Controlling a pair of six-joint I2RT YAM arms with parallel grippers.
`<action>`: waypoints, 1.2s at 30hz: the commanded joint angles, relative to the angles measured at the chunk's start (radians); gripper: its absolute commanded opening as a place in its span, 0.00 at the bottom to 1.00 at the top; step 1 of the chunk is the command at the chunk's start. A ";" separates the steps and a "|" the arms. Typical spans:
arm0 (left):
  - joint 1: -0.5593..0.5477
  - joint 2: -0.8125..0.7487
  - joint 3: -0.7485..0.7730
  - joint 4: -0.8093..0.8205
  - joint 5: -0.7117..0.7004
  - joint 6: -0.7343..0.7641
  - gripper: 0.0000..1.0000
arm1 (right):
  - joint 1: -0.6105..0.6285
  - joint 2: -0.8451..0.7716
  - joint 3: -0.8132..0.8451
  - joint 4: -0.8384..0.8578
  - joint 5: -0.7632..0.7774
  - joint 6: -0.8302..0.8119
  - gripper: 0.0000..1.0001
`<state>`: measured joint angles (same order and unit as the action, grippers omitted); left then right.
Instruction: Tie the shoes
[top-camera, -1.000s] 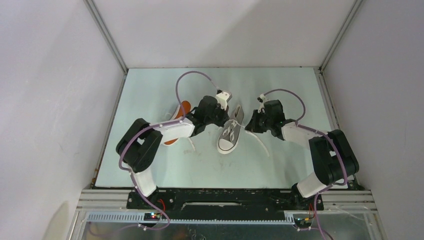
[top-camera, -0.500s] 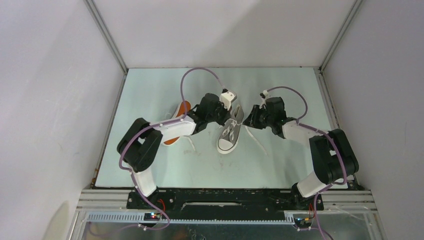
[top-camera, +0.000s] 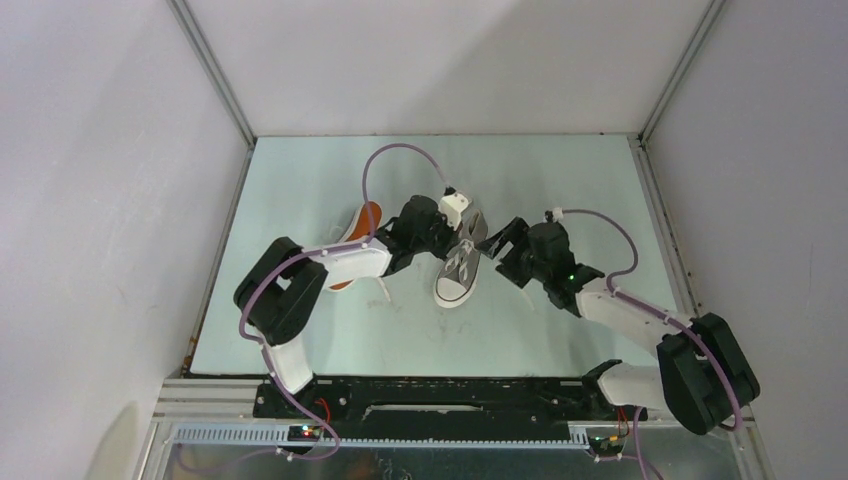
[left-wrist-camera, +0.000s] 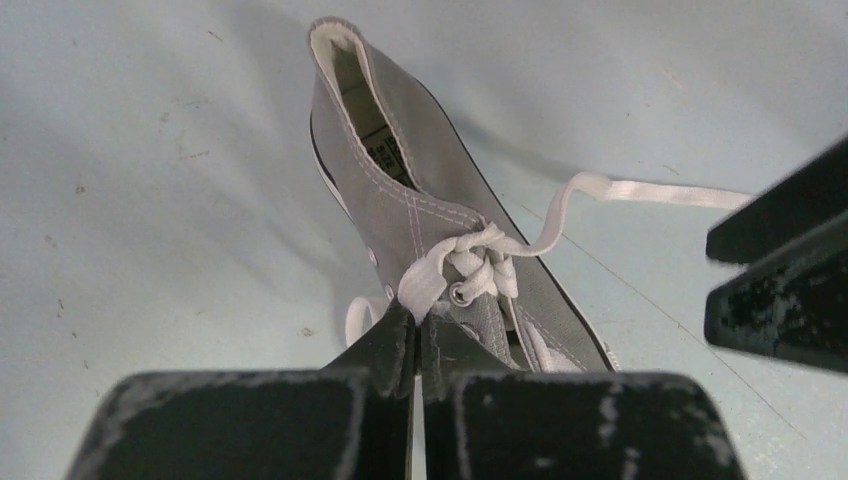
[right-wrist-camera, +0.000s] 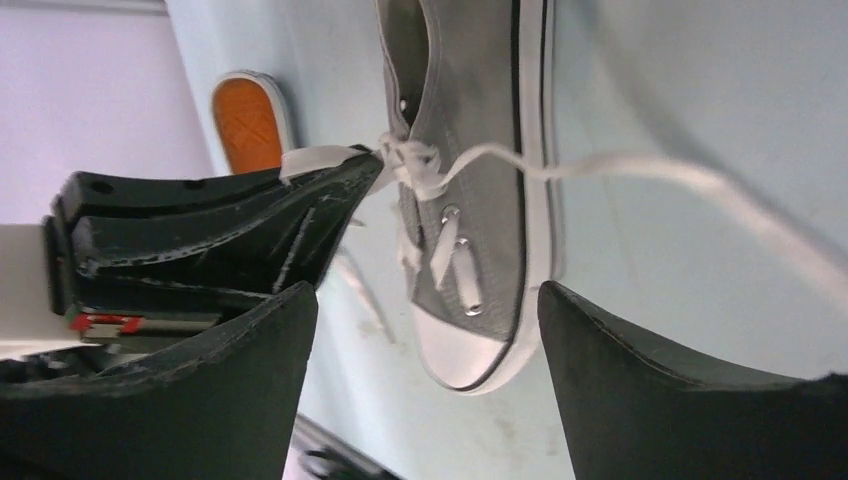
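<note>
One grey shoe (top-camera: 458, 270) stands upright mid-table, white toe cap toward the arms. In the left wrist view this shoe (left-wrist-camera: 420, 200) has a loose knot (left-wrist-camera: 482, 264) in its laces. My left gripper (left-wrist-camera: 416, 318) is shut on the left lace end just below the knot. The other lace end (left-wrist-camera: 640, 190) trails free to the right. My right gripper (top-camera: 503, 245) is open beside the shoe's right side, holding nothing; through its fingers (right-wrist-camera: 250, 380) I see the shoe (right-wrist-camera: 470, 200) and the left gripper (right-wrist-camera: 220, 230). The second shoe (top-camera: 365, 222) lies on its side, orange sole showing, partly behind the left arm.
White enclosure walls (top-camera: 120, 200) surround the pale green table (top-camera: 300, 180). A metal frame rail (top-camera: 450, 400) runs along the near edge by the arm bases.
My right gripper has opened and let go of the right lace end, then risen a little. My left gripper stays shut on its lace.
</note>
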<state>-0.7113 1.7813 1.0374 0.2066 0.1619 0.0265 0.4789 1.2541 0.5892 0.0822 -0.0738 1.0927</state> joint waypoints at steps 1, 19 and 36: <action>-0.006 -0.054 -0.014 0.068 -0.005 0.010 0.00 | 0.081 -0.012 -0.043 0.110 0.157 0.436 0.83; -0.006 -0.072 -0.037 0.049 -0.029 0.059 0.00 | -0.024 0.278 -0.165 0.596 0.161 0.667 0.72; -0.022 -0.065 0.015 -0.063 -0.072 0.152 0.00 | -0.139 0.413 -0.060 0.604 -0.066 0.458 0.00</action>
<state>-0.7258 1.7557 1.0054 0.1875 0.1120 0.1242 0.3538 1.6909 0.4644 0.6785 -0.0692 1.6684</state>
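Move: The right hand hangs open over the near right of the grey shoe. The free lace it will shut on is about 5 cm ahead, 1 cm to its right and 7 cm below. The knot sits roughly 6 cm ahead and 4 cm to its left, 4 cm down; the grey shoe's middle is some 3 cm ahead, 6 cm left and 7 cm below. From the left hand, that free lace is about 9 cm to the right, level fore-and-aft and 4 cm lower. Down and forward goes the right hand, sinking about 7 cm and reaching some 6 cm out to the free lace beside the grey shoe, after a short swing left that turns back to the right. The wrist turns clockwise by about 25 degrees, its left side rising as much, and the fingers close from wide open to pinch the lace. The left hand stays nearly in place, still gripping its lace end. ##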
